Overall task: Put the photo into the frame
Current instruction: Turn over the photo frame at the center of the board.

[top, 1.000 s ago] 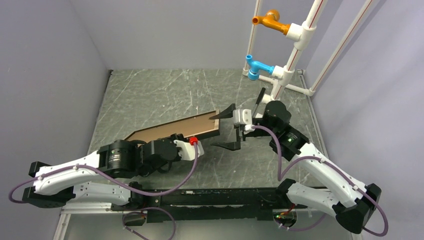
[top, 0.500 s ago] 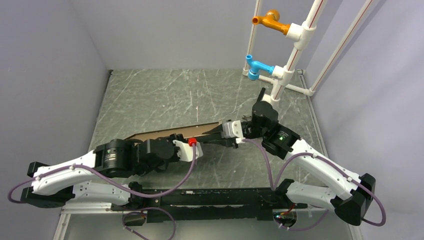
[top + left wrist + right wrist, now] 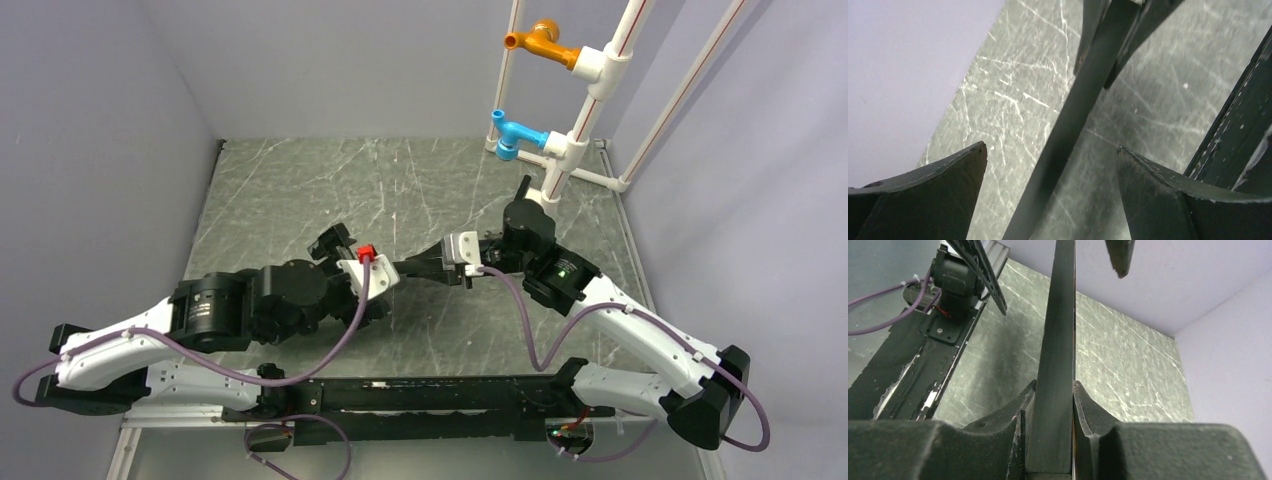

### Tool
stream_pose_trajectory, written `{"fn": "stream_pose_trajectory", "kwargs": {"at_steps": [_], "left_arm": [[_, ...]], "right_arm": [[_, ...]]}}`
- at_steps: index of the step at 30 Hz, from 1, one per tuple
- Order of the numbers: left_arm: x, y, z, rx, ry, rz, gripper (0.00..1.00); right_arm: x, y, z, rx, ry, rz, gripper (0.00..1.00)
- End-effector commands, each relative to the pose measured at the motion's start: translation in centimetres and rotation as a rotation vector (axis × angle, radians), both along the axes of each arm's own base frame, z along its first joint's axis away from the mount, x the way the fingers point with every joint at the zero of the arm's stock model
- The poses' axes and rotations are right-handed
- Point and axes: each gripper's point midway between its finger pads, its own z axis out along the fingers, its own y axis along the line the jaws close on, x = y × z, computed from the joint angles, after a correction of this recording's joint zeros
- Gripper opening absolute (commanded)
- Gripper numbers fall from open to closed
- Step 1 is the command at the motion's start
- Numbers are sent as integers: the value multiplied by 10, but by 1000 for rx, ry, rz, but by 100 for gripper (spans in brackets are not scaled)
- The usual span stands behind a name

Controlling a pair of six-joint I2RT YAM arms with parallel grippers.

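Note:
The frame (image 3: pixel 408 266) shows edge-on in the top view as a thin dark bar between the two grippers, off the tabletop. My right gripper (image 3: pixel 428 268) is shut on its right end. In the right wrist view both pads of that gripper (image 3: pixel 1054 382) press the dark rail (image 3: pixel 1060 340), which runs straight away from the camera. My left gripper (image 3: pixel 385 268) stands open around the other end. In the left wrist view the rail (image 3: pixel 1073 105) passes between the left gripper's (image 3: pixel 1049 146) spread fingers without touching either. The photo is out of view.
A white pipe rack (image 3: pixel 575 120) with an orange and a blue fitting stands at the back right, just behind the right arm. Grey walls close the marbled table (image 3: pixel 300 190) on three sides. A black rail (image 3: pixel 420 400) runs along the near edge.
The left gripper has opened and let go of the frame. The right gripper closed on the frame's right end. The frame turned from showing its brown back to edge-on.

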Motion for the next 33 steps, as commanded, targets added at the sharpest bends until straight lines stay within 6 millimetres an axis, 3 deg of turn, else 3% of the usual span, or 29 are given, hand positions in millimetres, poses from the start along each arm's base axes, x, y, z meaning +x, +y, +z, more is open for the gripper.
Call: {"fn": "stream_pose_trajectory", "kwargs": {"at_steps": [1,7,11,17,24,29,33], "left_arm": [[0,-9,43,-187,6,24,99],[-5,-9,78,-360,38,22,99],[-7,2,99,-505,59,42,99],[-7,20,113,-661,73,78,99],[-2,28,95,-676,103,144,100],[4,29,78,-647,127,221,100],[6,29,65,-635,151,260,99]], "right_arm": [[-13,1,23,28,58,46,0],[-13,6,32,47,181,27,0],[-6,12,34,21,321,-16,0],[9,23,38,-20,528,-87,0],[41,37,32,-61,849,-202,0],[60,44,10,-81,963,-309,0],[84,40,-18,-93,1002,-478,0]]}}
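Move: The photo frame stands on edge, its top edge running to the left from the right gripper; its middle is some 18 cm left of that hand, 3 cm back and 15 cm below. From the open left gripper, which straddles the top edge, the frame's middle is about 10 cm left, 2 cm back and 17 cm down. From the right hand, the pipe stand's foot is roughly 14 cm ahead, 22 cm right and 30 cm down; the hammer lies 10 cm beyond that foot. Keep the right gripper shut on the frame's edge and roll it about 55 degrees so the top edge goes over forward, carrying it some 7 cm forward and 4 cm left, rising slightly before dipping. Meanwhile raise the open left gripper about 10 cm clear of the edge, rolling its left side down, then let it sink a little and stay open. ##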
